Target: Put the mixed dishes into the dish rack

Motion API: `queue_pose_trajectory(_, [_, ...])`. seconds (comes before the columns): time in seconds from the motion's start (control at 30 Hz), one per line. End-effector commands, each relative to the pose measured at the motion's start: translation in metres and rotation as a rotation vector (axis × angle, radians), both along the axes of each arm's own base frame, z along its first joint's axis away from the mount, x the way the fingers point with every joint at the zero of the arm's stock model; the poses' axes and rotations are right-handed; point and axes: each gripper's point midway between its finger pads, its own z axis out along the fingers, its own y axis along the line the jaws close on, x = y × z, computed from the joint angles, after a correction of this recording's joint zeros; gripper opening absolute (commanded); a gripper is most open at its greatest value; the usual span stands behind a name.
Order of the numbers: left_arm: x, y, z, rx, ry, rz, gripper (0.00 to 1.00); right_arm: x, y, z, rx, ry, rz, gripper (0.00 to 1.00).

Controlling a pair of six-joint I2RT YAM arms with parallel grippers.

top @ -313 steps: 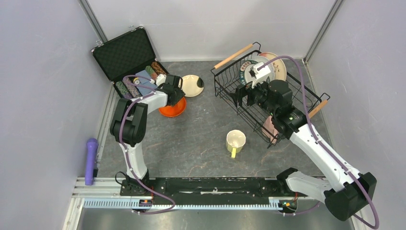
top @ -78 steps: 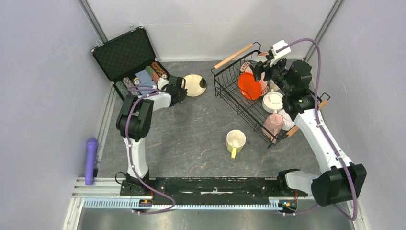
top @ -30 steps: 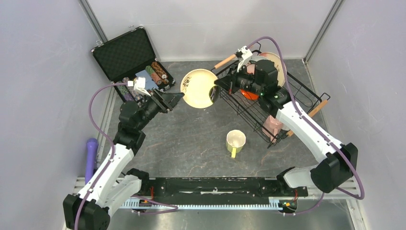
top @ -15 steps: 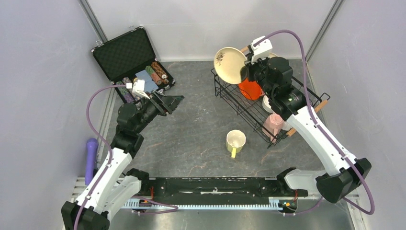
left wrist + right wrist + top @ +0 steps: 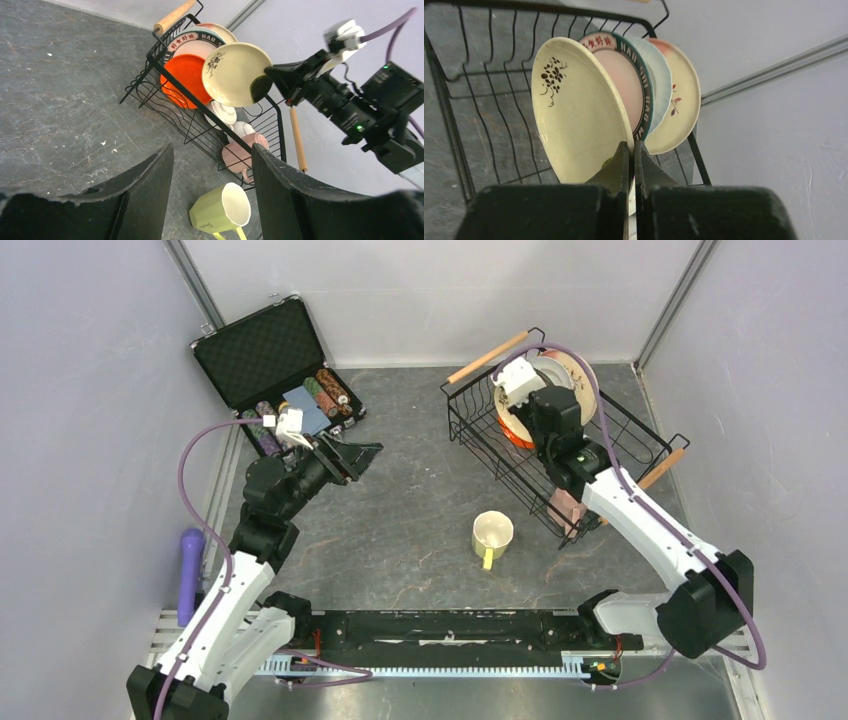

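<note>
My right gripper [image 5: 630,150] is shut on the rim of the cream black-spotted plate [image 5: 579,110], which it holds on edge over the dish rack [image 5: 470,435]. The plate [image 5: 235,75] hangs in front of the orange plate [image 5: 182,80], the teal-rimmed plate [image 5: 634,85] and the pink-cream plate [image 5: 679,100], all standing in the rack. A pink mug [image 5: 240,152] and a white piece [image 5: 222,111] lie further along the rack. The yellow-green mug [image 5: 492,534] stands upright on the table. My left gripper [image 5: 365,452] stands open with nothing in it, left of the rack.
A black hinged case [image 5: 260,350] with poker chips [image 5: 330,385] stands open at the back left. A purple cylinder [image 5: 190,565] lies by the left wall. The rack's wooden handles [image 5: 487,357] stick out at its ends. Grey walls close in on three sides.
One second ago the plate hung between both grippers over the table. The left gripper has let go and opened; the right has carried the plate over to the rack.
</note>
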Motion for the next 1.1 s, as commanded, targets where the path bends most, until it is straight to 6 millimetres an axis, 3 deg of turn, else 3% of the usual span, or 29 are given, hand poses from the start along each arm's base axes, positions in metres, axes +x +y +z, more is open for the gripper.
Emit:
queue_pose_trajectory(0.0, [0.003, -0.001, 0.000, 0.022, -0.040, 0.002, 0.64, 0.013, -0.009, -0.009, -0.058, -0.030, -0.016, 0.00])
queue_pose_trajectory(0.23, [0.011, -0.005, -0.007, 0.016, -0.034, -0.004, 0.63, 0.021, -0.015, -0.035, -0.084, -0.070, 0.001, 0.00])
queue_pose_trajectory(0.5, [0.021, -0.010, -0.020, 0.035, -0.006, -0.015, 0.63, 0.039, -0.007, -0.066, -0.131, -0.044, 0.035, 0.00])
queue_pose_trajectory(1.07, [0.029, -0.018, -0.036, 0.054, 0.049, -0.052, 0.66, 0.061, -0.013, -0.100, -0.179, -0.023, 0.040, 0.00])
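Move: The right gripper holds the cream plate by its rim above the dish rack; the orange plate, its mark in the rack, has its middle about 8 cm ahead of that gripper, 3 cm to the left and some 17 cm below. The green-rimmed plate stands roughly 13 cm ahead, neither left nor right, 14 cm down; the white cup is about 3 cm back, 9 cm right, 20 cm down. From the left gripper the orange plate lies some 26 cm ahead, 28 cm right and 18 cm below. Lower the right gripper about 10 cm into the rack with the cream plate still pinched by its rim, first nearly straight down with a touch to the right, then easing about 5 cm forward towards the orange plate while the hand rolls some 10 degrees, left side dipping. Meanwhile sink the empty left gripper about 5 cm and a little forward, fingers staying open. ##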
